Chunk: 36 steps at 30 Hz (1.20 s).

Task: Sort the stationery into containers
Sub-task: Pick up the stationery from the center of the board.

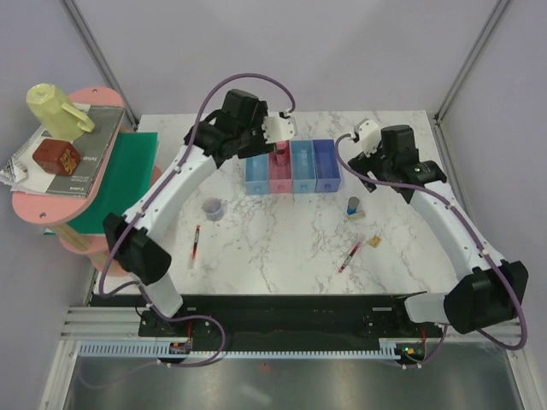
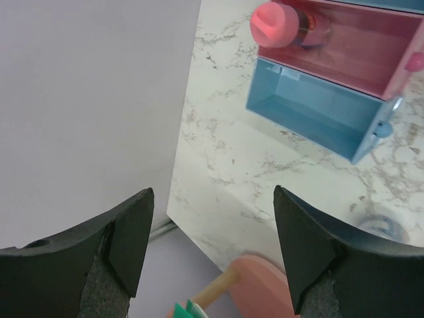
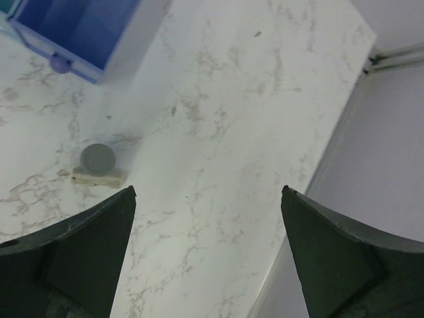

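Four joined bins stand at the table's back: blue (image 1: 256, 176), pink (image 1: 280, 175), light blue (image 1: 302, 171), violet-blue (image 1: 326, 170). The pink glue stick (image 1: 279, 157) stands in the pink bin; the left wrist view shows its cap (image 2: 275, 23) and the blue bin (image 2: 311, 112) beside it. My left gripper (image 1: 279, 128) (image 2: 212, 245) is open and empty above the left end of the bins. My right gripper (image 1: 366, 131) (image 3: 209, 252) is open and empty at the back right. On the table lie two red pens (image 1: 196, 243) (image 1: 349, 256), the roll (image 1: 212, 207), the tan block (image 1: 375, 245) and the blue dark-topped piece (image 1: 353, 207) (image 3: 99, 162).
A pink shelf stand (image 1: 94, 184) left of the table holds books (image 1: 81, 154), a yellow-green jug (image 1: 53, 109) and a green sheet (image 1: 120, 179). Its pink edge (image 2: 258, 278) shows between my left fingers. The violet-blue bin (image 3: 73, 26) shows in the right wrist view. Walls enclose the table's back and sides.
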Each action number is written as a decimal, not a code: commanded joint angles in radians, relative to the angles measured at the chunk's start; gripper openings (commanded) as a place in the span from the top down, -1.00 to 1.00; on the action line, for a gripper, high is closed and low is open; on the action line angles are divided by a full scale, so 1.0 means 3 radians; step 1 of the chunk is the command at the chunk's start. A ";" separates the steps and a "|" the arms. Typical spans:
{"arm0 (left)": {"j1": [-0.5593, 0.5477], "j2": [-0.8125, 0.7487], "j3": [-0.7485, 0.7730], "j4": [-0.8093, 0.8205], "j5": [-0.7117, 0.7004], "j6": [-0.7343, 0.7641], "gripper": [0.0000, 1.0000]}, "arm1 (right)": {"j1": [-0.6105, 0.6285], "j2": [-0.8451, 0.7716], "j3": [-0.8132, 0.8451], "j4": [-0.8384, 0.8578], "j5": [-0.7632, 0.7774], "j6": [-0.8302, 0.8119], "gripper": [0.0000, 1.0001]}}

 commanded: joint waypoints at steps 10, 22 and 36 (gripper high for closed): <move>-0.0041 -0.1557 -0.1379 -0.0455 0.0285 -0.0778 -0.62 | -0.0053 0.0702 0.0192 -0.0659 -0.1240 -0.0119 -0.83; -0.0041 -0.1798 -0.1471 -0.0767 0.0352 -0.0865 -0.62 | -0.0115 0.1305 0.0402 -0.0669 -0.1424 -0.0084 -0.65; -0.0041 -0.1813 -0.1430 -0.0879 0.0454 -0.0936 -0.63 | -0.0161 0.1653 0.0545 -0.0526 -0.1306 -0.0058 -0.41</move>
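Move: Below the right hand, about 19 cm down and 5 cm to its left, stands the blue-and-grey cylinder, roughly 1 cm back. A beige block lies at its foot, about 2 cm nearer the base; a small yellow block is some 10 cm back and 7 cm right of it. The dark blue tray sits about 13 cm beyond it and 9 cm left. From the left hand the cylinder is some 29 cm right, 9 cm back and 25 cm down. Sinking some 16 cm and drifting 5 cm left, the empty right hand comes down over the upright cylinder, tipping its fingers about 35 degrees towards the table and narrowing them from wide open to roughly three quarters. Meanwhile the left hand, open and empty, draws about 16 cm back and 7 cm left, away from the trays towards the clear cup. ##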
